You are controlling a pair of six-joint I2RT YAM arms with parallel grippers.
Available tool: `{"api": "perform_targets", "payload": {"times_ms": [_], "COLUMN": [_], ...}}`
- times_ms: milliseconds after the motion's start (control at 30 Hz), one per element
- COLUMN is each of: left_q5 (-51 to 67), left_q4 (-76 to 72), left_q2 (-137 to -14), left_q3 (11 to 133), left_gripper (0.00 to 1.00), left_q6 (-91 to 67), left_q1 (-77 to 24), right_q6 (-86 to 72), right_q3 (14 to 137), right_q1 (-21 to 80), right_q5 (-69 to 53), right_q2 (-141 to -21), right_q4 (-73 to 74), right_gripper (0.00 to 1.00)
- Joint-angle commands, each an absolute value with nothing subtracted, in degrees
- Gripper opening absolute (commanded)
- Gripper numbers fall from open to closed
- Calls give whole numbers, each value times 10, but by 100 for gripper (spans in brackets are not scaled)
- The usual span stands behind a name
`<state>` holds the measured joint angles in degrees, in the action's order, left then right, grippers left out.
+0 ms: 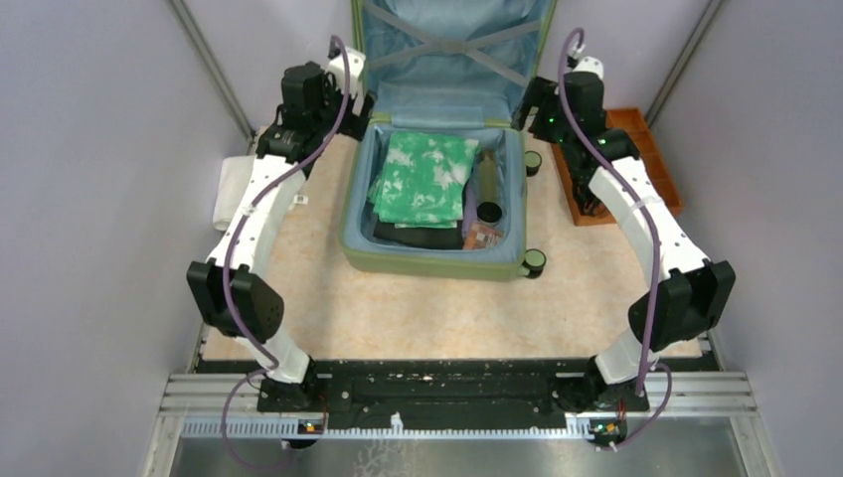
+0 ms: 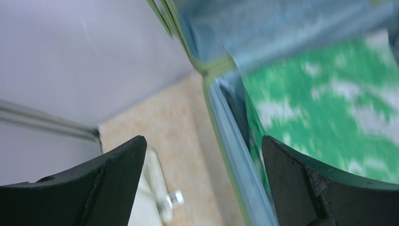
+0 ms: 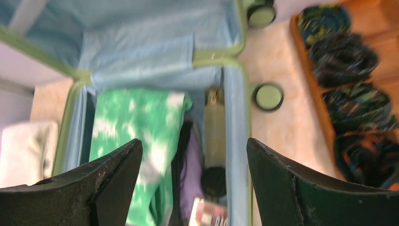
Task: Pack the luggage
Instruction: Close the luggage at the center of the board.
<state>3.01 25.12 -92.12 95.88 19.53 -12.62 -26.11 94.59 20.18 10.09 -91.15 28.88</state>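
Observation:
The luggage (image 1: 434,260) lies open on the table with its lid standing at the back, showing blue lining and crossed straps. Inside lie a green-and-white cloth (image 1: 425,177) on dark folded clothes, an olive tube (image 1: 488,184) and a small reddish packet (image 1: 483,236). My left gripper (image 1: 361,102) hangs open and empty over the back-left corner, straddling the luggage rim (image 2: 230,155) with the cloth (image 2: 329,108) to its right. At the back-right corner my right gripper (image 1: 527,102) is open and empty, above the cloth (image 3: 131,122), the tube (image 3: 214,127) and the packet (image 3: 209,214).
An orange tray (image 1: 661,159) with several dark rolled items (image 3: 341,56) stands right of the luggage. A white folded towel (image 1: 234,189) lies at the left wall. Two luggage wheels (image 3: 267,96) stick out on the right side. Grey walls close in on both sides.

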Motion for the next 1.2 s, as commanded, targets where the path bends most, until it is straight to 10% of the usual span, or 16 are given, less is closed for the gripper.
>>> {"api": "perform_targets", "payload": {"times_ms": [0,767,1167], "left_q5": [5,-40,23], "left_q4": [170,-63,-29], "left_q2": [-1007,-1201,-1082], "left_q3": [1082,1189,1017], "left_gripper": [99,96,95], "left_q6": [147,95,63], "left_q1": [-121,-102,-60], "right_q6": [-226,-157,-163], "right_q3": [992,1358,1277], "right_q1": [174,97,94], "right_q5": [134,74,35], "right_q2": [-925,-1328,-1318], "right_q4": [197,6,-167], "right_gripper": [81,67,16]}}
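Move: The open luggage lid's right rim, where the right fingers will shut, stands about 25 cm ahead of the right hand, 4 cm to its right and level with it. From that hand the green cloth is 19 cm left, 3 cm back, the bottle 8 cm left and roughly level fore-and-aft, both some 20 cm down; the wooden tray is 11 cm ahead, 23 cm right, 29 cm below. For the left hand, the lid's left rim is some 22 cm straight ahead at hand height. Arc the right gripper about 25 cm forward, rising over the hump and back to its starting height and slightly right, tip its fingers up to about level, and close them to pinch the lid's right rim. Send the open left gripper forward and up towards the left rim, tilting up, then ease it back, down and about 4 cm left, staying open. ##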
